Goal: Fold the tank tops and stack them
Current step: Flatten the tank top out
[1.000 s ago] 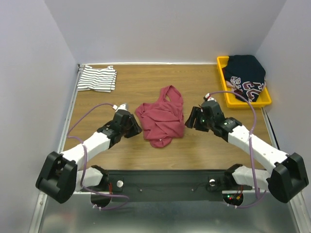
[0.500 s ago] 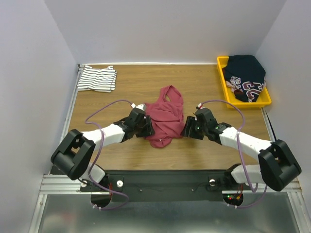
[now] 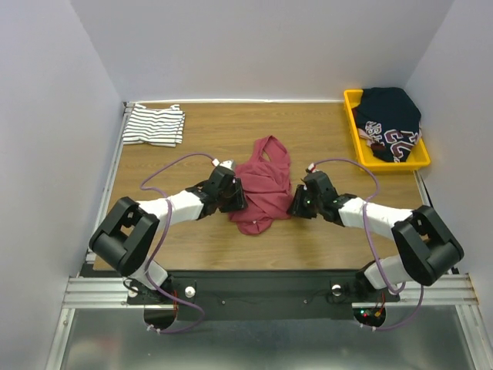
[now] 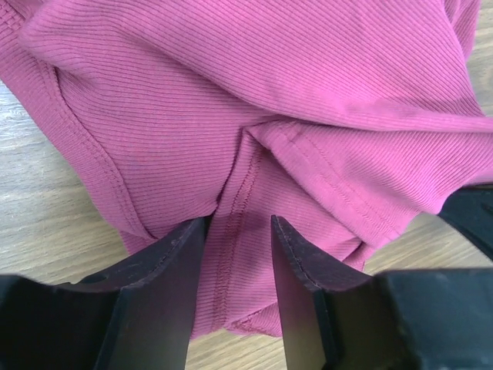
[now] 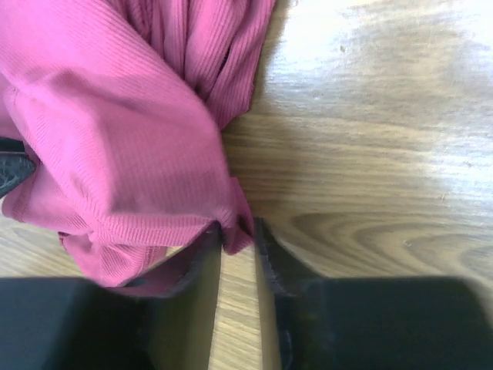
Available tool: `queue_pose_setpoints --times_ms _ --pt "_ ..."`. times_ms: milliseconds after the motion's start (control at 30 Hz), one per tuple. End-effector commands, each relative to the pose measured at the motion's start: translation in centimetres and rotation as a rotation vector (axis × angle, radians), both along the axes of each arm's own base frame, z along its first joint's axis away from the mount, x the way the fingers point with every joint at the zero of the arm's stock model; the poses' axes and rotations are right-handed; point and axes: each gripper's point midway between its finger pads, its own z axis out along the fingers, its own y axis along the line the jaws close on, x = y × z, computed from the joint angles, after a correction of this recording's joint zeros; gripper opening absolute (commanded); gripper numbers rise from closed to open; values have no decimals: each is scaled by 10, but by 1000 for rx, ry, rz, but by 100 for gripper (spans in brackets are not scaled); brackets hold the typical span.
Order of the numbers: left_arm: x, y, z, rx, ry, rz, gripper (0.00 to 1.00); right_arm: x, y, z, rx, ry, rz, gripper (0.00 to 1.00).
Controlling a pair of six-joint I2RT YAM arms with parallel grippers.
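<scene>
The maroon tank top [image 3: 258,185] lies crumpled in the middle of the wooden table. My left gripper [image 3: 235,199] is at its left edge. In the left wrist view the jaws [image 4: 237,231] stand narrow, with a seamed fold of the maroon cloth [image 4: 269,92] between them. My right gripper [image 3: 295,204] is at the top's right edge. In the right wrist view its jaws [image 5: 239,231] are nearly together, pinching a corner of the maroon cloth [image 5: 115,131] down at the table. The striped white tank top [image 3: 154,126] lies folded at the far left corner.
A yellow tray [image 3: 350,123] at the far right holds a dark printed garment [image 3: 391,119]. Grey walls close in the table on the left, back and right. A metal rail [image 3: 108,193] runs along the left edge.
Both arms have reached inward and lower, from beside the maroon top to its left and right edges. Their jaws now stand around the cloth. The top itself has barely shifted.
</scene>
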Motion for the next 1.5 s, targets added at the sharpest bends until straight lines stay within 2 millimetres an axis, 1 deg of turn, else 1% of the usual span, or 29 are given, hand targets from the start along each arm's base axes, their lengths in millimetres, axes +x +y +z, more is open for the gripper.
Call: queue_pose_setpoints --times_ms 0,33,67,100,133,233,267,300,333,367,400,467,600,633,667,733,800,833,933,1067,1200,1233,1267,1300,1333,1367,1400,1433,1467 --pt "7 -8 8 -16 -34 -15 47 19 9 29 51 -99 -24 22" --pt "7 -8 6 -14 -31 -15 46 21 10 36 62 -114 -31 15" --pt "8 -9 7 -16 -32 -16 45 22 11 42 71 -123 -35 12" --pt "8 -10 6 -17 -33 -18 40 26 7 49 65 -144 -56 10" --pt "8 -12 7 -25 -33 -25 38 27 7 59 76 -164 -63 6" --pt "10 -21 14 -61 -41 -46 26 33 4 82 74 -198 -88 4" --pt "13 -24 21 -82 -56 -50 20 36 3 95 76 -219 -100 3" --pt "13 -26 24 -90 -58 -51 17 36 2 100 75 -227 -103 3" --pt "14 -29 31 -107 -67 -56 13 35 0 104 67 -225 -107 3" --pt "15 -30 35 -116 -74 -58 10 37 -1 114 76 -247 -113 3" --pt "18 -33 42 -128 -86 -58 5 40 -1 125 78 -269 -122 3" --pt "22 -35 59 -147 -114 -49 0 43 -3 139 78 -289 -131 3" --pt "31 -30 88 -164 -170 -1 0 46 -9 153 53 -310 -150 3" --pt "35 -22 98 -154 -196 44 0 47 -11 157 37 -316 -156 3" --pt "39 -19 108 -154 -217 65 0 49 -14 158 24 -316 -164 3" --pt "47 -5 119 -126 -254 140 0 52 -22 163 -11 -331 -194 3" --pt "50 6 135 -128 -292 195 0 50 -28 163 -33 -332 -207 3" --pt "49 16 139 -107 -303 226 0 50 -32 163 -47 -334 -220 3" --pt "50 29 149 -93 -334 273 0 50 -36 164 -59 -337 -232 3" --pt "51 40 149 -64 -329 314 0 52 -39 167 -78 -347 -244 4" --pt "54 50 160 -65 -351 356 0 58 -46 177 -106 -370 -271 4" --pt "56 53 164 -67 -357 367 0 62 -47 188 -109 -394 -276 4" --pt "58 55 174 -79 -375 375 0 65 -50 190 -119 -393 -281 4" --pt "62 58 182 -87 -388 383 0 74 -54 209 -118 -430 -296 5" --pt "64 57 190 -97 -402 382 0 78 -55 218 -123 -447 -301 4" --pt "71 54 213 -121 -445 377 0 86 -56 228 -132 -465 -311 4" --pt "75 54 227 -132 -467 377 0 93 -59 238 -151 -488 -311 4" --pt "81 51 236 -131 -477 371 0 104 -58 271 -125 -548 -324 4" --pt "85 50 248 -128 -492 371 0 114 -64 284 -135 -572 -339 4"
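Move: The maroon tank top lies between the hands. Its left seam is about 1 cm below the left fingertips, and its lower right corner is right at the right fingertips. Its strap loops lie some 18 cm ahead of the left hand and 9 cm to its right. The striped tank top is roughly 26 cm ahead of the left hand and 27 cm to its left. The yellow tray is about 27 cm ahead of the right hand and 28 cm to its right. Both hands pinch the maroon tank top, lift it some 15–20 cm, forward too, and draw about 10 cm apart. ##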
